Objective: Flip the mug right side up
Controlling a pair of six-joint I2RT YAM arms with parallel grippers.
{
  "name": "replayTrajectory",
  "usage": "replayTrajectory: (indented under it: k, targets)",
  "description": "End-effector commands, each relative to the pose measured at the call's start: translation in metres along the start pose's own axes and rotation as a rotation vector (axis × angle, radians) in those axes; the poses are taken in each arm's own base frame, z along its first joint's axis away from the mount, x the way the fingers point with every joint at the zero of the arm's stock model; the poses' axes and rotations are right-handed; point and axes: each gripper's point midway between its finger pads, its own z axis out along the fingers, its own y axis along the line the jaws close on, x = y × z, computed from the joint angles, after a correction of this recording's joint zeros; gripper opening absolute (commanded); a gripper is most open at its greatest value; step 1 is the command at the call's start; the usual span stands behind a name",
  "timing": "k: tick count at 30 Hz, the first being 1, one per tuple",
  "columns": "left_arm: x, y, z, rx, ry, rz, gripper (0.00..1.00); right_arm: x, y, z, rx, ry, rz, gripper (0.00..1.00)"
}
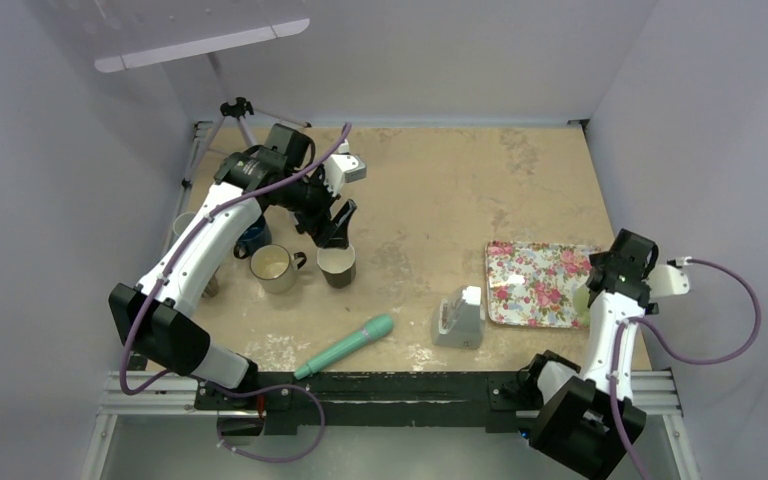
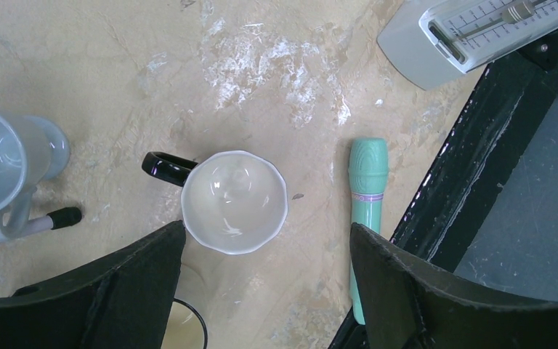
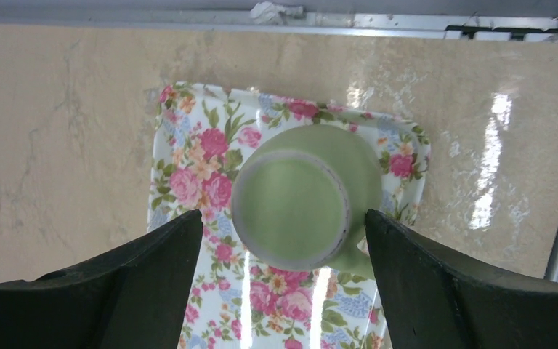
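The green mug (image 3: 290, 207) stands upside down, base up, on the floral tray (image 3: 189, 182), at the tray's right edge in the top view (image 1: 582, 300). My right gripper (image 3: 283, 218) is open right above it, one finger on each side of the mug; I cannot tell whether they touch it. The arm hides most of the mug in the top view, where the right gripper (image 1: 605, 280) points down. My left gripper (image 2: 267, 240) is open and empty at the far left, above a dark mug with a white inside (image 2: 234, 201), which stands upright (image 1: 337, 265).
A cream mug (image 1: 273, 267), a blue mug (image 1: 252, 238) and a pale mug (image 2: 0, 167) stand upright at the left by a tripod (image 1: 235, 110). A teal flashlight (image 1: 345, 346) and a small grey metronome (image 1: 458, 318) lie near the front rail.
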Motion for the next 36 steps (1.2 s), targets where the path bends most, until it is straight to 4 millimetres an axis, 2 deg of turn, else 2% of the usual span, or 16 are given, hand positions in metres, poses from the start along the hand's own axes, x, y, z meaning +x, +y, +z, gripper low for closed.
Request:
replayTrajectory:
  k: [1, 3, 10, 12, 15, 19, 23, 27, 30, 33, 36]
  targets:
    - [-0.008, -0.003, -0.009, -0.005, -0.035, 0.007, 0.87, 0.013, 0.024, -0.006, -0.176, 0.054, -0.06, 0.85]
    - [-0.009, -0.002, -0.008, -0.007, -0.036, 0.01, 0.87, 0.023, 0.032, -0.007, -0.224, 0.088, -0.098, 0.85]
    - [-0.013, -0.001, -0.006, -0.003, -0.05, 0.015, 0.87, 0.04, 0.039, -0.015, -0.157, 0.086, -0.25, 0.85]
    - [-0.013, -0.001, -0.006, -0.003, -0.055, 0.017, 0.87, 0.049, 0.029, -0.006, -0.107, 0.099, -0.276, 0.83]
    - [-0.013, -0.004, -0.008, 0.006, -0.063, 0.02, 0.87, 0.068, 0.012, 0.012, 0.008, 0.148, -0.279, 0.75]
    - [-0.013, -0.004, -0.01, 0.003, -0.06, 0.037, 0.87, 0.061, 0.013, 0.021, 0.075, 0.114, -0.259, 0.67]
    - [-0.017, -0.006, -0.014, 0.004, -0.071, 0.041, 0.87, 0.058, 0.02, 0.025, 0.076, 0.096, -0.24, 0.52]
    - [-0.018, -0.008, -0.015, 0.011, -0.076, 0.033, 0.87, 0.057, 0.024, 0.026, 0.052, 0.09, -0.253, 0.26]
    - [-0.016, -0.009, -0.015, 0.014, -0.069, 0.026, 0.86, 0.055, 0.034, 0.02, -0.02, 0.089, -0.274, 0.12]
    - [-0.015, -0.01, -0.014, 0.018, -0.067, 0.016, 0.86, 0.049, 0.045, 0.011, -0.093, 0.077, -0.29, 0.02]
    - [-0.018, -0.013, -0.013, 0.035, -0.077, -0.005, 0.86, 0.041, 0.056, 0.0, -0.168, 0.061, -0.309, 0.0]
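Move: The upside-down green mug stands on the right-hand part of the flowered tray, about 3 cm ahead of the right hand, level with it sideways and some 6 cm below, its handle pointing left. The tray's middle lies roughly 2 cm farther out than the mug and 7 cm to its left. The grey device stands about 24 cm left of the mug and 5 cm nearer the base. From the left hand, the mug lies some 48 cm right and 5 cm back, well below. The green mug's handle is what the right fingers shut on. The open hand first swings left and forward past the mug by about 6 cm, turning counter-clockwise, then sinks to roughly 7 cm below its start with a slight pull back, tipping some 15 degrees. Down beside the mug it closes, pinches the handle, and eases up a couple of centimetres. ##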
